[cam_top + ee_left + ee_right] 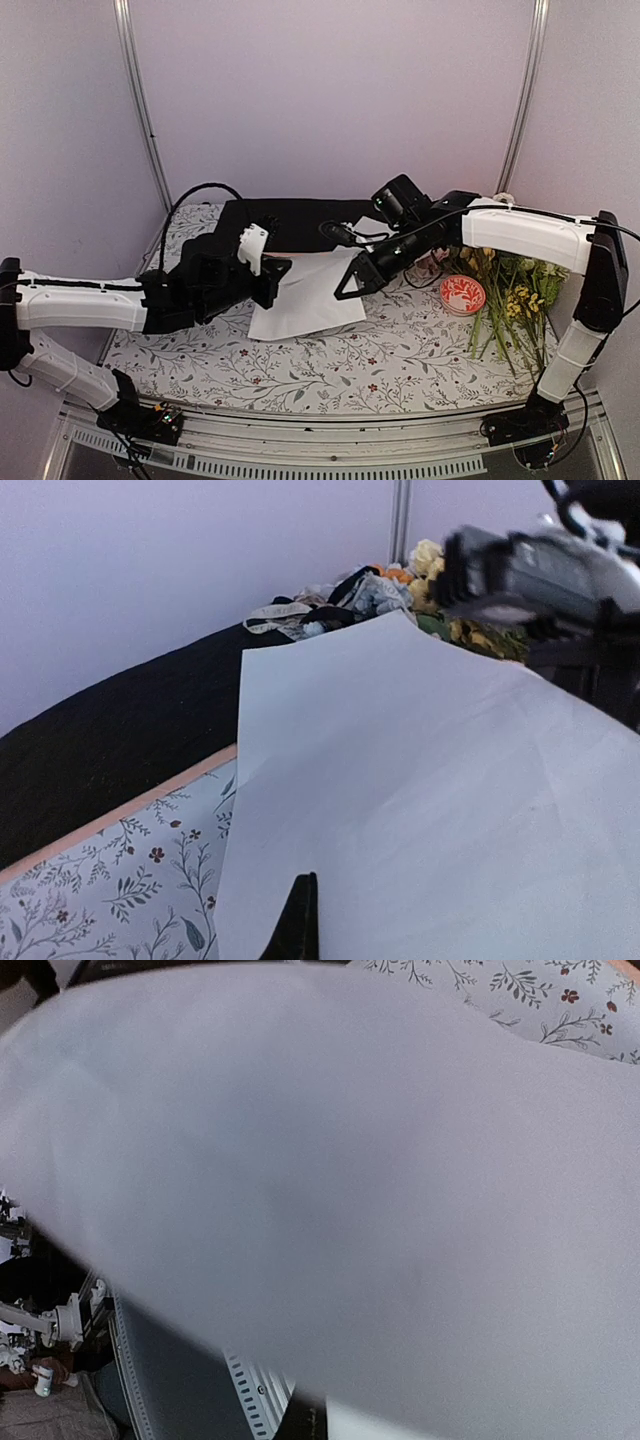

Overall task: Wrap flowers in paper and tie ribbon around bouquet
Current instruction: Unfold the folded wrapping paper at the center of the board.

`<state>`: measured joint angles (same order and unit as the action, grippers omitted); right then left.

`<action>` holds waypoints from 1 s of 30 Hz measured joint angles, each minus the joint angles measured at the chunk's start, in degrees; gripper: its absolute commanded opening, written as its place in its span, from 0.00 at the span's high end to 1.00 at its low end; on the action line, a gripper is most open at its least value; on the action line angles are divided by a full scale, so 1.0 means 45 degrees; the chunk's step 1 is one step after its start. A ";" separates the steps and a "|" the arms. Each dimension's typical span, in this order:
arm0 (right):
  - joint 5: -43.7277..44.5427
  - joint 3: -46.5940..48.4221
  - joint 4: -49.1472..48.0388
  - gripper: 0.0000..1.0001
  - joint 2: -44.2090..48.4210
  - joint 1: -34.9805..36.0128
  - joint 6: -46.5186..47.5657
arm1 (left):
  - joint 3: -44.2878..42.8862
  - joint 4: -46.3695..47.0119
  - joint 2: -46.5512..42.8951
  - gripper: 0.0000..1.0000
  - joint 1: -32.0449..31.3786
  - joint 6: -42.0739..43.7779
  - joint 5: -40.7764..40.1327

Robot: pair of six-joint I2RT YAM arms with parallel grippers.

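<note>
The white paper [310,297] [420,780] [350,1160] hangs in the middle, lifted off the floral cloth between both arms. My left gripper [283,272] [305,920] is shut on the paper's left edge. On the right edge my right gripper [348,290] [310,1425] is shut too. The flowers [490,265] [425,555] lie heaped at the right, with pale yellow and bluish blooms showing. A cream strip, probably the ribbon [278,612], lies beside them. No wrapped bouquet is in view.
A black sheet [300,215] [120,730] over a peach sheet [130,810] covers the back of the table. A red-and-white disc [462,294] sits right of the paper. Yellow sprigs on green stems [520,305] lie at the far right. Floral tablecloth [350,360] fills the front.
</note>
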<state>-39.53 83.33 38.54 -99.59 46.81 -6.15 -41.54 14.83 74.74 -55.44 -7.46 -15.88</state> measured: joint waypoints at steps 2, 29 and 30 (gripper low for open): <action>0.0000 -0.0306 0.0000 1.00 0.0136 -0.0015 0.0005 | 0.0452 0.0117 -0.0651 1.00 0.0578 -0.1044 0.0034; -0.2657 -0.6348 -0.1433 0.61 0.1666 0.1127 -0.1855 | 0.5654 -0.2093 -0.3055 1.00 0.6324 -1.0287 0.1166; -0.2730 -0.6363 -0.1292 0.56 0.1821 0.1146 -0.1885 | 0.5644 -0.2200 -0.2973 1.00 0.6329 -1.0132 0.1146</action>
<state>-51.81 54.70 32.73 -91.39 51.96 -14.63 -16.14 4.93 61.36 -26.96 -53.06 -10.72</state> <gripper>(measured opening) 0.315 0.004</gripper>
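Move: The wrapping paper is already gripped by both closed hands and still folded. For the left hand, the goal is the bare left part of the board, about 21 cm to its left, level with it and some 19 cm below; the black sheet's middle lies around 31 cm ahead. For the right hand, it is the board's front edge at centre, roughly 13 cm back, 5 cm to the right and 18 cm down; the red bowl stands about 16 cm ahead and 30 cm to the right. The paper is pulled open from two edges at once: the left hand, fingers shut on it, sweeps about 21 cm left, first nearly level and then sinking some 15 cm towards the board, while tipping down and turning counter-clockwise. The right hand draws its corner back towards the board's front edge, sinking and easing right, its fingers tipping towards the base, and opens about a third at the end. ##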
